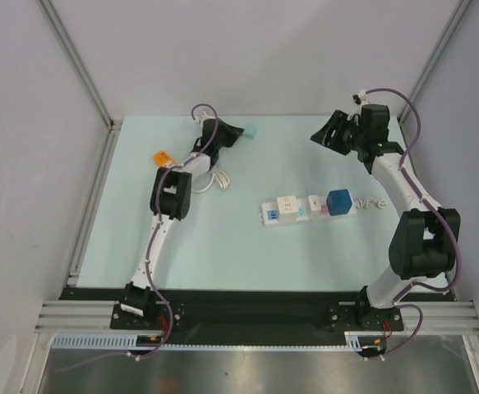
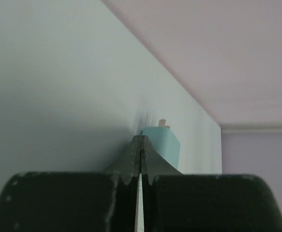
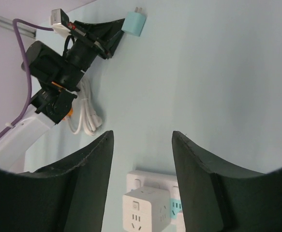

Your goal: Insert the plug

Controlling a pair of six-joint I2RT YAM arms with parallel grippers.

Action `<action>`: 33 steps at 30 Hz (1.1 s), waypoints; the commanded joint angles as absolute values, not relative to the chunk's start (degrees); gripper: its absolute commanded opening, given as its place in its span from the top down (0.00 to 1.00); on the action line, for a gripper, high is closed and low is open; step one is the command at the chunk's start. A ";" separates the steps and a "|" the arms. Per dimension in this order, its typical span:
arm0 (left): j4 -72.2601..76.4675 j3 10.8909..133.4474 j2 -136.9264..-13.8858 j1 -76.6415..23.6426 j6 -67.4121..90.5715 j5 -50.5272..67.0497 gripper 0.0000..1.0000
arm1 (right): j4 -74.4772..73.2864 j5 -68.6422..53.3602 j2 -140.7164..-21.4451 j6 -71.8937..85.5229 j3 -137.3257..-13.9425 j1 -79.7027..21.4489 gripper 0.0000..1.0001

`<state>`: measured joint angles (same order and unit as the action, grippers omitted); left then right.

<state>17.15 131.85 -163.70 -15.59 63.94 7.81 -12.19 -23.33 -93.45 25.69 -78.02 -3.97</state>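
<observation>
A small teal plug [image 1: 252,131] [image 2: 164,143] [image 3: 134,23] lies on the pale table near the back, its prongs pointing away from the left arm. My left gripper [image 1: 239,135] [image 2: 141,138] is shut with nothing between its fingers, its tips right at the plug's near side; whether they touch it I cannot tell. The white power strip [image 1: 315,202] [image 3: 140,177] lies mid-table and carries a white cube adapter [image 1: 287,207] [image 3: 145,210] and a blue cube [image 1: 339,202]. My right gripper [image 1: 326,131] [image 3: 141,133] hangs open above the back right of the table, empty, looking down toward the strip.
A coiled white cable [image 1: 215,180] [image 3: 85,121] and an orange tag [image 1: 162,158] lie beside the left arm. A white twisted tie [image 1: 375,202] sits at the strip's right end. Metal frame rails [image 1: 91,205] border the table, with walls behind.
</observation>
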 commanded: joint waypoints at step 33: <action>-11.08 70.41 -89.49 -19.69 31.63 17.48 0.29 | -17.67 9.49 -145.19 8.96 -126.12 -19.07 0.21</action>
<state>-8.84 73.03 -93.27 -19.81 32.42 14.76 -20.58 6.35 -144.11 9.58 -122.23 -18.76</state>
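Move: The plug lies right at the left hand's shut fingertips, about 2 cm ahead, 5 cm to its right and 1 cm lower; the white cable bundle is some 21 cm back and 6 cm left of that hand. From the right hand the plug is about 24 cm ahead, 22 cm left and 21 cm down; on the strip the white cube adapter sits 12 cm back and 8 cm left of the hand, the blue box 11 cm back and 10 cm right. Left's shut fingers push the plug right and back, then rise, opening; right hand sinks 20 cm, forward-left, towards it. ##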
